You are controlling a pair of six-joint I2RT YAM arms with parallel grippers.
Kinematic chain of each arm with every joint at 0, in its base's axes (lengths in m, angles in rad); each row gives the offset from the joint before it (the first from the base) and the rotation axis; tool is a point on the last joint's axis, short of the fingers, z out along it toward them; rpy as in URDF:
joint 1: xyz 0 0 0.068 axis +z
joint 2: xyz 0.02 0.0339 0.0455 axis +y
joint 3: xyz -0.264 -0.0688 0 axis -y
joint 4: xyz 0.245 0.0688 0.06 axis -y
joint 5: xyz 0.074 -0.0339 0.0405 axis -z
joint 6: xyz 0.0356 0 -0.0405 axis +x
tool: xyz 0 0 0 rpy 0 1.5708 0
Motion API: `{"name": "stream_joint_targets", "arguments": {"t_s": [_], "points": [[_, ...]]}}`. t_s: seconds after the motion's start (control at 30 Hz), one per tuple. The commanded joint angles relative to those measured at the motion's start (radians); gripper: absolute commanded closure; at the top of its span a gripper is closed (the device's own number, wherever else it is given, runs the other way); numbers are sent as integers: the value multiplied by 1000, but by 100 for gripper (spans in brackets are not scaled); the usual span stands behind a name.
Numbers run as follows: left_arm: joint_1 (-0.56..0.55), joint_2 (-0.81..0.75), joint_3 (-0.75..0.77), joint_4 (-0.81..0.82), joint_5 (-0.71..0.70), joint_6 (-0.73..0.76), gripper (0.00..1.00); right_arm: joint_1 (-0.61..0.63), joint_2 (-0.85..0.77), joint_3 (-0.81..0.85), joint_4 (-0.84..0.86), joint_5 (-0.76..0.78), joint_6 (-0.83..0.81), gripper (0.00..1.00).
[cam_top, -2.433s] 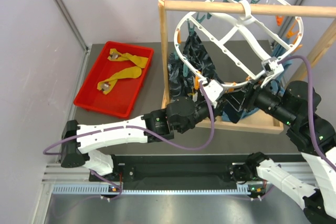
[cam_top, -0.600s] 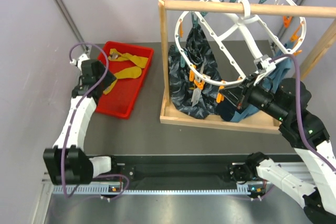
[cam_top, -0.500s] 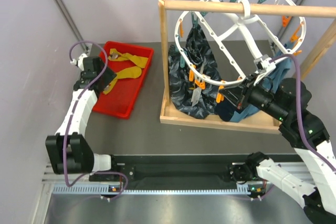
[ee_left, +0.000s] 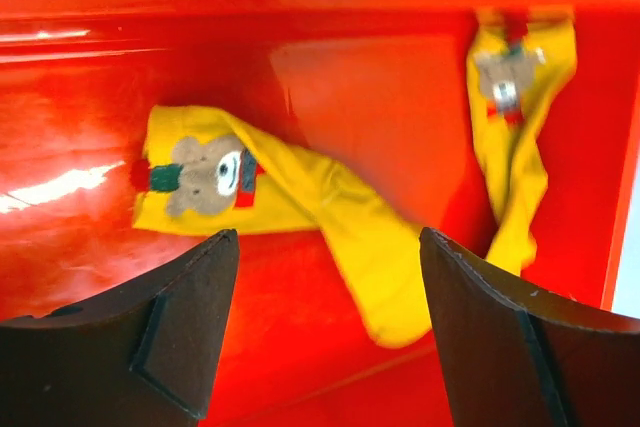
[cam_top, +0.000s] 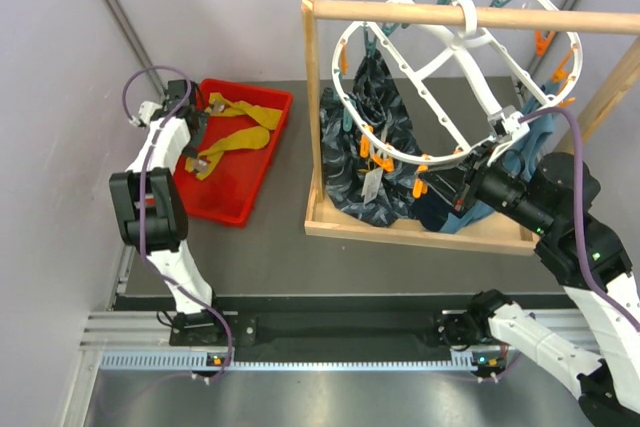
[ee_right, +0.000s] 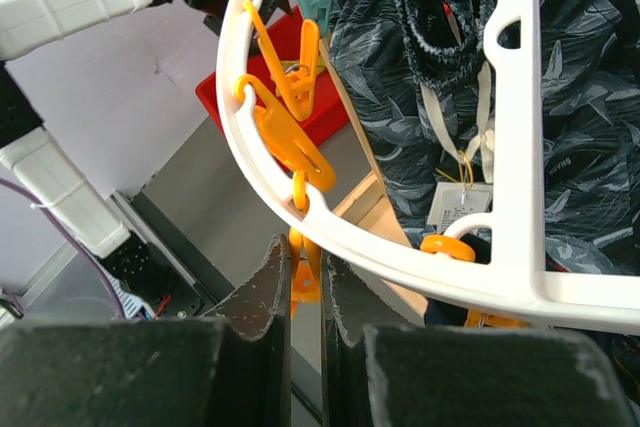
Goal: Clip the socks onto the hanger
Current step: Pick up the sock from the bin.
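Observation:
Two mustard-yellow socks (cam_top: 236, 139) lie in a red tray (cam_top: 200, 209). In the left wrist view the nearer sock (ee_left: 300, 192) has a bear patch and the other sock (ee_left: 515, 97) lies at the far right. My left gripper (ee_left: 328, 247) hovers open just above the nearer sock, with nothing held, at the tray's left side (cam_top: 193, 132). The white oval hanger (cam_top: 440, 62) hangs from the rod. My right gripper (ee_right: 305, 272) is shut on an orange clip peg (ee_right: 318, 277) under the hanger's near rim (ee_right: 400, 257). A dark navy piece (cam_top: 432, 209) hangs there.
The wooden rod-and-post rack (cam_top: 440, 15) stands on a wooden base (cam_top: 400, 230) at the right. A large dark patterned cloth (cam_top: 365, 147) and a teal-blue cloth (cam_top: 520, 147) hang inside it. Grey walls close the left side and the back.
My left arm has swung from the hanger to the red tray and its jaws have opened wider. My right gripper has closed at the hanger's rim.

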Motion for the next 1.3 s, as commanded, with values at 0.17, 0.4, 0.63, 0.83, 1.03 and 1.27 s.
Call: {"name": "stream_joint_targets", "arguments": {"t_s": [0.17, 0.4, 0.63, 0.83, 1.03, 1.27], "points": [[16, 182, 134, -113, -92, -321, 21, 3, -8, 8, 85, 19, -3, 100], [36, 284, 179, -165, -98, -393, 21, 3, -7, 14, 80, 23, 2, 100], [58, 332, 175, -234, -75, -455, 32, 3, -1, 19, 85, 16, 7, 100], [63, 347, 173, -220, -68, -406, 62, 5, -4, 19, 82, 19, 10, 100], [55, 268, 135, -137, -104, -259, 100, 5, -5, 14, 83, 19, 10, 100], [-20, 59, -29, 53, -173, -26, 100, 3, 4, 4, 98, 15, 13, 100]]}}
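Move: The near yellow sock's bear-faced cuff is the left hand's target: about 4 cm to its left, 1 cm ahead and 10 cm below, on the bin floor. The far yellow sock's middle lies some 14 cm farther out than that cuff and 13 cm to the right of it. The bin's left rim runs about 13 cm left of the left hand, level with it. From the right hand, the cuff is roughly 30 cm ahead, 55 cm left and 35 cm below. The left fingers shut on the near yellow sock and pinch its cuff at the bear's face. To reach it the open hand sinks about 10 cm into the bin, edging some 4 cm left, while turning some 20 degrees counter-clockwise and tilting slightly; once closed, it starts up and back by a centimetre or two, partly undoing the turn. ##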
